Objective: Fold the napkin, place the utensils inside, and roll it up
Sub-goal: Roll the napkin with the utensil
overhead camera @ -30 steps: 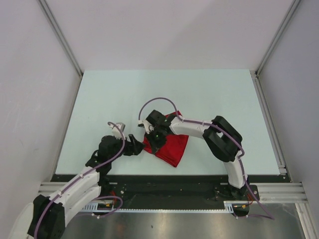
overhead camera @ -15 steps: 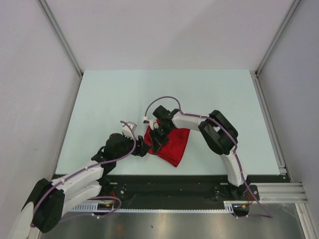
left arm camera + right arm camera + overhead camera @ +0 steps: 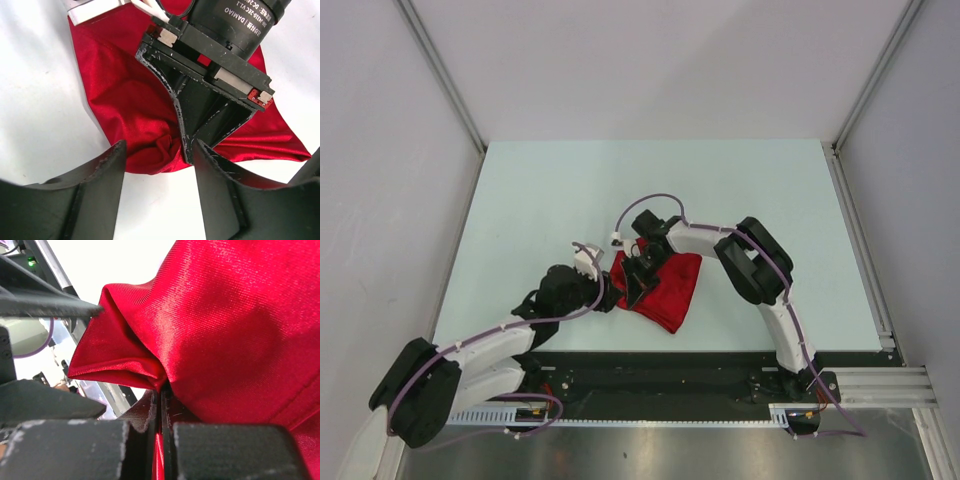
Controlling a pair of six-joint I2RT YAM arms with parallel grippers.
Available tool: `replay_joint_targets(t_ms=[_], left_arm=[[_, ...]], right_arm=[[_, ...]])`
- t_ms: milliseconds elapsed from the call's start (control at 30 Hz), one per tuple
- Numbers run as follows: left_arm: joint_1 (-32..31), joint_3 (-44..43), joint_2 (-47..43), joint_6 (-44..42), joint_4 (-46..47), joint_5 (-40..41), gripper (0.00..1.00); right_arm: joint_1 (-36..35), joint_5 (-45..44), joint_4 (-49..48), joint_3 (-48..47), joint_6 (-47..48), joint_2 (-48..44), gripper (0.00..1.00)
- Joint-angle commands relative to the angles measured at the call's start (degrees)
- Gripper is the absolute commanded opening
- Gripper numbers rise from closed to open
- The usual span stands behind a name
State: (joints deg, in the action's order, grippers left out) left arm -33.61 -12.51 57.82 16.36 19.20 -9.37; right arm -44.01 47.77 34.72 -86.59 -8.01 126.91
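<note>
The red napkin (image 3: 672,286) lies bunched on the pale table near the front middle. My right gripper (image 3: 627,295) comes down over its left side and is shut on a pinched fold of napkin (image 3: 225,330); cloth runs between the closed fingers of the right gripper (image 3: 162,390). My left gripper (image 3: 608,300) reaches in from the left, open, with the napkin's fold between its fingers. In the left wrist view the napkin's (image 3: 125,90) rounded fold sits between the tips of the left gripper (image 3: 159,150), right beside the right gripper's (image 3: 189,156) tip. The utensils are out of view.
The pale table (image 3: 540,200) has a black front rail (image 3: 650,365) just below the napkin. Grey walls stand on the left, the right and at the back. The right arm's elbow (image 3: 760,265) arches over the table to the right of the cloth.
My left arm has slid right until its tips meet the napkin's left fold, and its jaws have narrowed a little. The right gripper has stayed shut on the cloth, barely shifting.
</note>
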Motion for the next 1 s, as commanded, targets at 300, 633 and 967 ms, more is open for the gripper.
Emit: replay_joint_targets(t_ms=[300, 633, 967], left_arm=[[-0.5, -3.4, 5.4, -2.6, 4.1, -2.6, 0.52], [-0.3, -7.1, 10.4, -0.9, -0.6, 5.2, 0.00], [0.1, -9.6, 13.0, 0.4, -5.3, 6.3, 0.00]], right_arm=[[1.8, -0.3, 0.2, -0.8, -0.3, 3.3, 0.00], [2.3, 1.1, -1.8, 1.4, -1.1, 0.5, 0.09], [3.8, -1.8, -4.7, 10.3, -1.6, -11.6, 0.54]])
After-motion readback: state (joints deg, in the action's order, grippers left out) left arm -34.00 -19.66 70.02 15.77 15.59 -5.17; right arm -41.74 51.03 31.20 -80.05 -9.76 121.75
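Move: The napkin's folded left edge, already pinched in the shut right fingers, lies about 1 cm ahead of the open left hand, 1 cm to its right and 3 cm below. From the left hand, the bundle's near corner is roughly 12 cm right and 7 cm back, its far right corner some 18 cm right and 9 cm ahead, both about 5 cm lower. For the right hand, that folded edge sits right at its finger pads. The left hand sinks about 2.5 cm onto the napkin's folded edge beside the right fingertips and shuts its half-open fingers on the cloth, easing some 2 cm forward as they close and after, with a slight tilt of the wrist. The right hand keeps its pinch in place until the left has hold, then opens about halfway to let go and starts rising, about 1.5 cm up and as much to the left. ##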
